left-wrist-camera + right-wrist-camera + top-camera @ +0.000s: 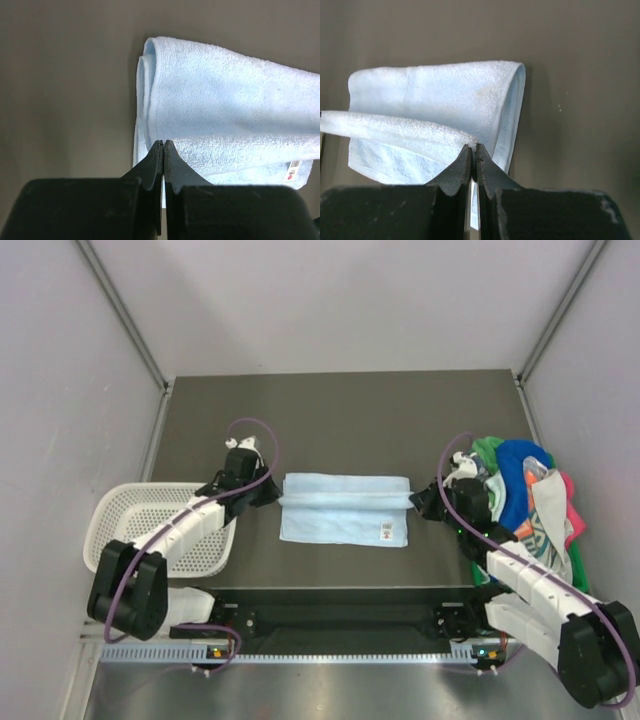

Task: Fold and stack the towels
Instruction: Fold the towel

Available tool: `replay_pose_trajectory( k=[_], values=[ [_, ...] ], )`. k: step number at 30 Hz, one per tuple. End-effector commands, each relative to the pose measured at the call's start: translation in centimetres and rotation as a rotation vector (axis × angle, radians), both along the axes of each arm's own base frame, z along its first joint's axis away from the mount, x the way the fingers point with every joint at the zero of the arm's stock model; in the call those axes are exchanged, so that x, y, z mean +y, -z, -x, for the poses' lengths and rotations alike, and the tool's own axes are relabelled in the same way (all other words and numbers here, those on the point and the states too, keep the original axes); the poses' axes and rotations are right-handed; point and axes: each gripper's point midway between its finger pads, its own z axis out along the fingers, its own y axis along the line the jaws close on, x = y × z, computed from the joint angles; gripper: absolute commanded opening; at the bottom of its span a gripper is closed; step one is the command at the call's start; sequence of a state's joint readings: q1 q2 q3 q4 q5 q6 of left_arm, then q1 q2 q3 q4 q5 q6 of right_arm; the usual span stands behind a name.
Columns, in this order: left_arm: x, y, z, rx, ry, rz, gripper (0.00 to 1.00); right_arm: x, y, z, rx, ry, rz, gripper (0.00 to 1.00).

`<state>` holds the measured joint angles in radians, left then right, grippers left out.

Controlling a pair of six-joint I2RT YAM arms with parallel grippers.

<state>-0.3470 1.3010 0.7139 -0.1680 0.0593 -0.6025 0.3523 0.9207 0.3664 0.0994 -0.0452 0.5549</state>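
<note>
A pale blue towel lies part-folded at the table's centre, with a raised ridge of fabric running across it between both grippers. My left gripper is shut at the towel's left end. In the left wrist view the upper layer's hem runs straight into the closed tips of the left gripper. My right gripper is shut on the right end. The right wrist view shows a strip of the pale blue towel lifted and pinched at the tips of the right gripper. More towels, blue, green, pink and printed, lie heaped at the right.
A white mesh basket sits at the table's left edge beside the left arm. The heap of towels crowds the right arm's wrist. Grey walls enclose the dark table on three sides.
</note>
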Motion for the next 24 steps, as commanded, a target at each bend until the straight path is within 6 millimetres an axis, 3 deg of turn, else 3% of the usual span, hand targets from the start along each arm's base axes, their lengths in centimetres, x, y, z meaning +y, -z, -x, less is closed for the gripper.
replay_pose_trajectory(
  k=[1,14,24],
  values=[
    [0.8,-0.7,0.4,-0.022,-0.026,-0.018,0.0,-0.5,0.1,0.6,-0.007,0.045,0.008,0.0],
    [0.7,-0.1,2.5,0.029,-0.002,-0.01,0.0,0.4,2.7,3.1,0.059,0.029,-0.004,0.01],
    [0.9,0.5,4.0,0.065,0.005,-0.007,0.0,0.4,4.5,3.8,0.106,0.03,-0.002,0.01]
  ],
)
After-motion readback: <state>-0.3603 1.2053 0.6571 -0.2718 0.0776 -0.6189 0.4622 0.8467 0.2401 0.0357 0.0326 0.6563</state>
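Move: The held edge is bound for the lower layer's near edge. From the left hand, that layer's near left corner lies about 9 cm back, level sideways and some 7 cm down, with the back fold's left end roughly 8 cm ahead and 1 cm right. From the right hand, the near right corner is around 9 cm back, 1 cm left and 8 cm below, and the white label about 5 cm back, 6 cm left. Both grippers keep the towel's upper edge pinched by its corners, stretched between them, and draw it back over the lower layer towards the near edge. The right hand sinks nearly 5 cm while coming back some 4 cm, its fingers tipping slightly farther down; the left eases back about 3.5 cm, almost level, after a slow start. ##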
